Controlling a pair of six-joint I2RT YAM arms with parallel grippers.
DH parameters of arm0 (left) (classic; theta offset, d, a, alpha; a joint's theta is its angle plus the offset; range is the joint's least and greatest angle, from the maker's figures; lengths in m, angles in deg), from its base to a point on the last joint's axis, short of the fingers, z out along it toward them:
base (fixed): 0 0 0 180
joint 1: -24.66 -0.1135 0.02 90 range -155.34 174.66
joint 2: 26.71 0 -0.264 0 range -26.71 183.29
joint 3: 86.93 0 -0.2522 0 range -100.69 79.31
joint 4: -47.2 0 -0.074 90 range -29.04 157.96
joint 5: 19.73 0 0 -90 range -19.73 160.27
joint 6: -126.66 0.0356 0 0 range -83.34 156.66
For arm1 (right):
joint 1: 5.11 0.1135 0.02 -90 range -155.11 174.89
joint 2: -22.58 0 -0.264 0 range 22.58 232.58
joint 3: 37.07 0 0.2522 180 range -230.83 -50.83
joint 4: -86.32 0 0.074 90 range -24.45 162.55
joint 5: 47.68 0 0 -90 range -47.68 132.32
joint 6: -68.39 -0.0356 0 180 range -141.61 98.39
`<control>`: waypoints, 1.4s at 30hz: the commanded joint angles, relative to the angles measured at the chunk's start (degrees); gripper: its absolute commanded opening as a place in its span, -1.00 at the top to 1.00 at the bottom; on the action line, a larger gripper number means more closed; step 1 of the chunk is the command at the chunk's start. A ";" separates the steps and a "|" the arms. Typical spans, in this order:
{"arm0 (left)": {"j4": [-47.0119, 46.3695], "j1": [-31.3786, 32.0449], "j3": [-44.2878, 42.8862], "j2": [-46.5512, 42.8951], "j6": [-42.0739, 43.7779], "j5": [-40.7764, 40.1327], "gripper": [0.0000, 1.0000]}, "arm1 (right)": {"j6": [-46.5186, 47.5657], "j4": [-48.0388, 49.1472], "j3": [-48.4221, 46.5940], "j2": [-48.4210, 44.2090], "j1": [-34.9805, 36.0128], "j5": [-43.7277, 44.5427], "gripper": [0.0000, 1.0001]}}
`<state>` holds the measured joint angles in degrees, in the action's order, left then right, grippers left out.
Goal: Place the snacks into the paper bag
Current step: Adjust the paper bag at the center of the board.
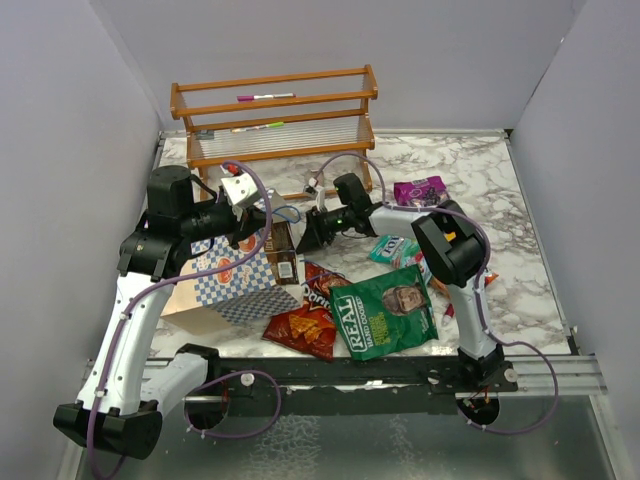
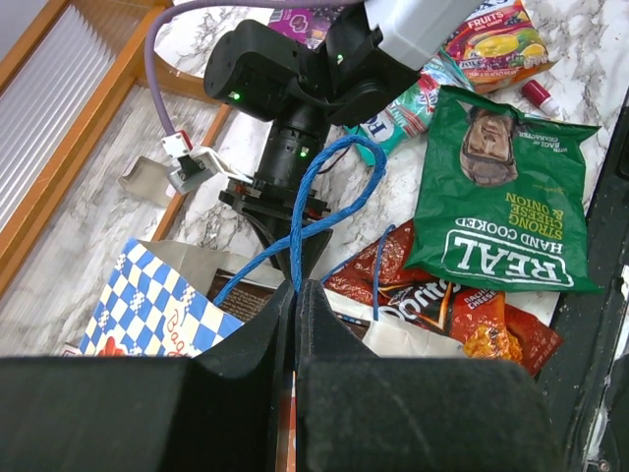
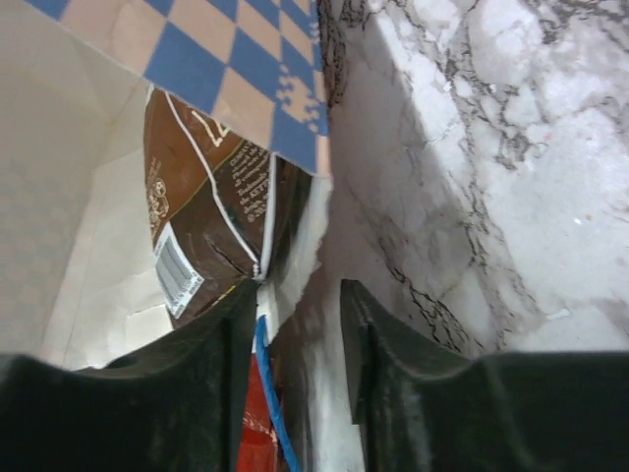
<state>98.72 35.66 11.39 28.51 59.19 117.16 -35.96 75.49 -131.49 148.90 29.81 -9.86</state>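
The blue-and-white checkered paper bag (image 1: 232,285) lies on its side, mouth toward the middle of the table. My left gripper (image 2: 297,285) is shut on its blue string handle (image 2: 329,192) and holds it up. A glossy brown snack bag (image 3: 211,187) sits inside the mouth. My right gripper (image 3: 298,295) is at the bag's mouth, jaws apart, with the bag's white rim and a blue string between them. On the table lie the green REAL chips (image 1: 392,312), red Doritos (image 1: 308,322), a teal pack (image 1: 393,248) and a magenta pack (image 1: 420,190). A red-yellow fruit pack (image 2: 491,39) shows in the left wrist view.
A wooden rack (image 1: 275,115) with markers on it stands at the back. A tiny red-pink cap-like object (image 2: 539,95) lies by the green chips. Grey walls close in on the left, back and right of the marble table (image 1: 520,270).
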 commanded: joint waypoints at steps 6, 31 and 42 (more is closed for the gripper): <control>-3.20 -0.69 1.05 -1.10 -2.95 -5.78 1.00 | -2.45 3.45 -2.10 -1.65 0.59 -3.73 0.79; -9.99 -6.43 -5.11 3.38 -12.81 -22.20 1.00 | 4.79 -3.38 8.09 -32.66 -0.81 4.42 0.97; -10.38 -7.22 -8.98 10.47 -15.69 -26.40 1.00 | 4.37 -6.97 3.58 -35.10 -0.84 8.49 0.98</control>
<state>89.61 28.84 4.28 37.43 45.18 94.06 -32.24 69.46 -124.89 116.58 29.26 -4.59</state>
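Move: The lower corner of the paper bag's mouth lies almost between the right hand's half-open fingers, about 2 cm to their left and level with them; the brown snack inside is some 6 cm left and 3 cm back, the Doritos about 16 cm back and 1 cm left, 3 cm lower. The left hand, still holding the blue handle, has the bag's middle about 8 cm left, 3 cm back and 20 cm below it, and the rack roughly 22 cm straight ahead, also 20 cm lower. The right hand shuts its fingers on the lower corner of the bag's mouth, pinching the paper, then lifts it about 19 cm off the board, drifting slightly back and to the right while the hand rolls some 20 degrees about its fingers. Meanwhile the left hand keeps its grip on the blue handle and draws it forward towards the rack and to the left, about 13 cm in all and a little up, turning roughly 30 degrees counter-clockwise. ##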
